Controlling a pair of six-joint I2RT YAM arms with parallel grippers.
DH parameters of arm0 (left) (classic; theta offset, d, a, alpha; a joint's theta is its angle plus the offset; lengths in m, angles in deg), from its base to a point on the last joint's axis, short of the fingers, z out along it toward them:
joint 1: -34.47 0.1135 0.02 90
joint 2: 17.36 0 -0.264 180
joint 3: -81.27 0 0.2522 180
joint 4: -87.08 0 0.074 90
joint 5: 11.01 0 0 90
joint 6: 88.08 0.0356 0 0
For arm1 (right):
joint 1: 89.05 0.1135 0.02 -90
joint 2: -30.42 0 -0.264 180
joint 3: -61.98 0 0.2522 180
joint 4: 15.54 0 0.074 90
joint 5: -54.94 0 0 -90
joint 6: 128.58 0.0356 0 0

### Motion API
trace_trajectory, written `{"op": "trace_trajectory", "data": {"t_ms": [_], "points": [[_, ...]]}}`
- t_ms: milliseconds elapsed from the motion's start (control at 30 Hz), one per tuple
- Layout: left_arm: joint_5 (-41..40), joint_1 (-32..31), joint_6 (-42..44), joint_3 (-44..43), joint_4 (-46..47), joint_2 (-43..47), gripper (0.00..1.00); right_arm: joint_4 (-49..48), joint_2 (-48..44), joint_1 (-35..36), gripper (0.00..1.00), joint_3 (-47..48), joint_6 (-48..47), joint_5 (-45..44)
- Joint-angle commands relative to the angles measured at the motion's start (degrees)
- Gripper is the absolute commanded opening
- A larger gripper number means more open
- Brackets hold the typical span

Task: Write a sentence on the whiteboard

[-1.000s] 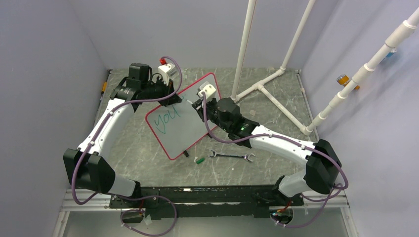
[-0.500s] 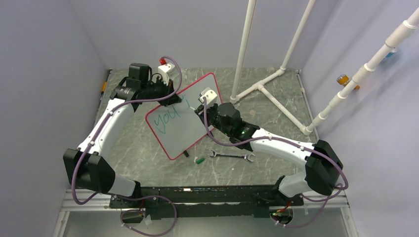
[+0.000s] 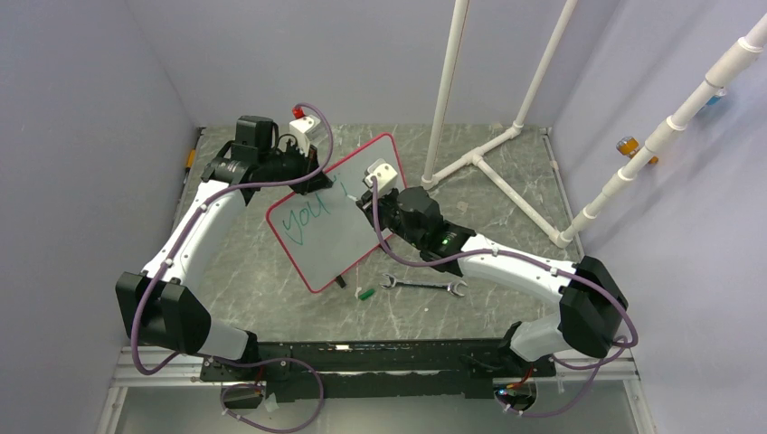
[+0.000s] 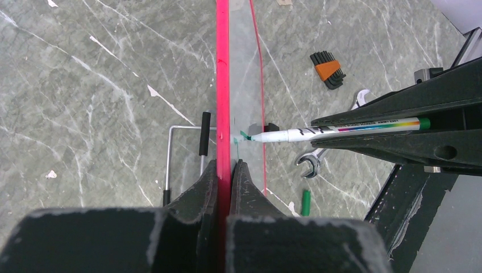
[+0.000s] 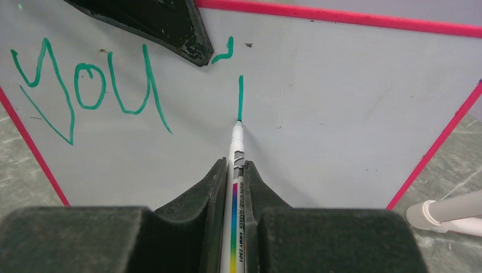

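The whiteboard (image 3: 339, 242), white with a thin red frame, stands tilted on the table. My left gripper (image 3: 312, 179) is shut on its top edge; the left wrist view shows the red frame (image 4: 223, 85) pinched between the jaws of that gripper (image 4: 226, 165). The sentence (image 5: 91, 91) in green reads "you", followed by an apostrophe and a short vertical stroke (image 5: 240, 96). My right gripper (image 5: 234, 168) is shut on a white marker (image 5: 235, 196), whose green tip touches the board at the stroke's lower end.
A wrench (image 3: 423, 287) and a green marker cap (image 3: 365, 294) lie on the table just below the board. A white pipe frame (image 3: 488, 163) stands at the back right. A folded hex key set (image 4: 328, 69) lies in front of the board.
My right gripper moved the marker down on the board. An apostrophe and a short vertical stroke now follow "you". The left gripper has held still.
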Motion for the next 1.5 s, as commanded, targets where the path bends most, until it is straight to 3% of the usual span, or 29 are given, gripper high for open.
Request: {"op": "trace_trajectory", "data": {"t_ms": [0,933,1467], "points": [[-10.3,0.16,8.91,1.82,-1.36,0.11,0.0,-0.56,-0.04,-0.19,0.0,3.88,-1.07,-0.98],[-10.55,0.16,9.17,1.92,-1.33,0.41,0.0,1.73,2.32,-0.25,0.0,9.19,-3.27,-3.39],[-11.05,0.16,9.32,1.87,-1.42,0.68,0.0,1.35,-6.75,-0.49,0.0,4.96,-2.03,-5.36]]}}
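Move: The fresh green stem of the new letter has its middle about 5 cm ahead and 5 cm left of the right hand, level with it; the marker tip rests at its lower end. The finished "you" is 13 cm left and about 1 cm back, and the small tick mark is some 5 cm ahead, 6 cm left and 3 cm up. From the left hand the stem lies roughly 3 cm back, 6 cm right and 3 cm lower. The green stem is retraced upwards about 2 cm by the marker in the right hand's closed fingers; the tip then draws a short shoulder along the board, forward and slightly up by about 1 cm. Then the right hand pulls the tip off the board, rising and drawing right and a little back, fingers tipping up a few degrees. The left hand keeps pinching the board's top edge. ##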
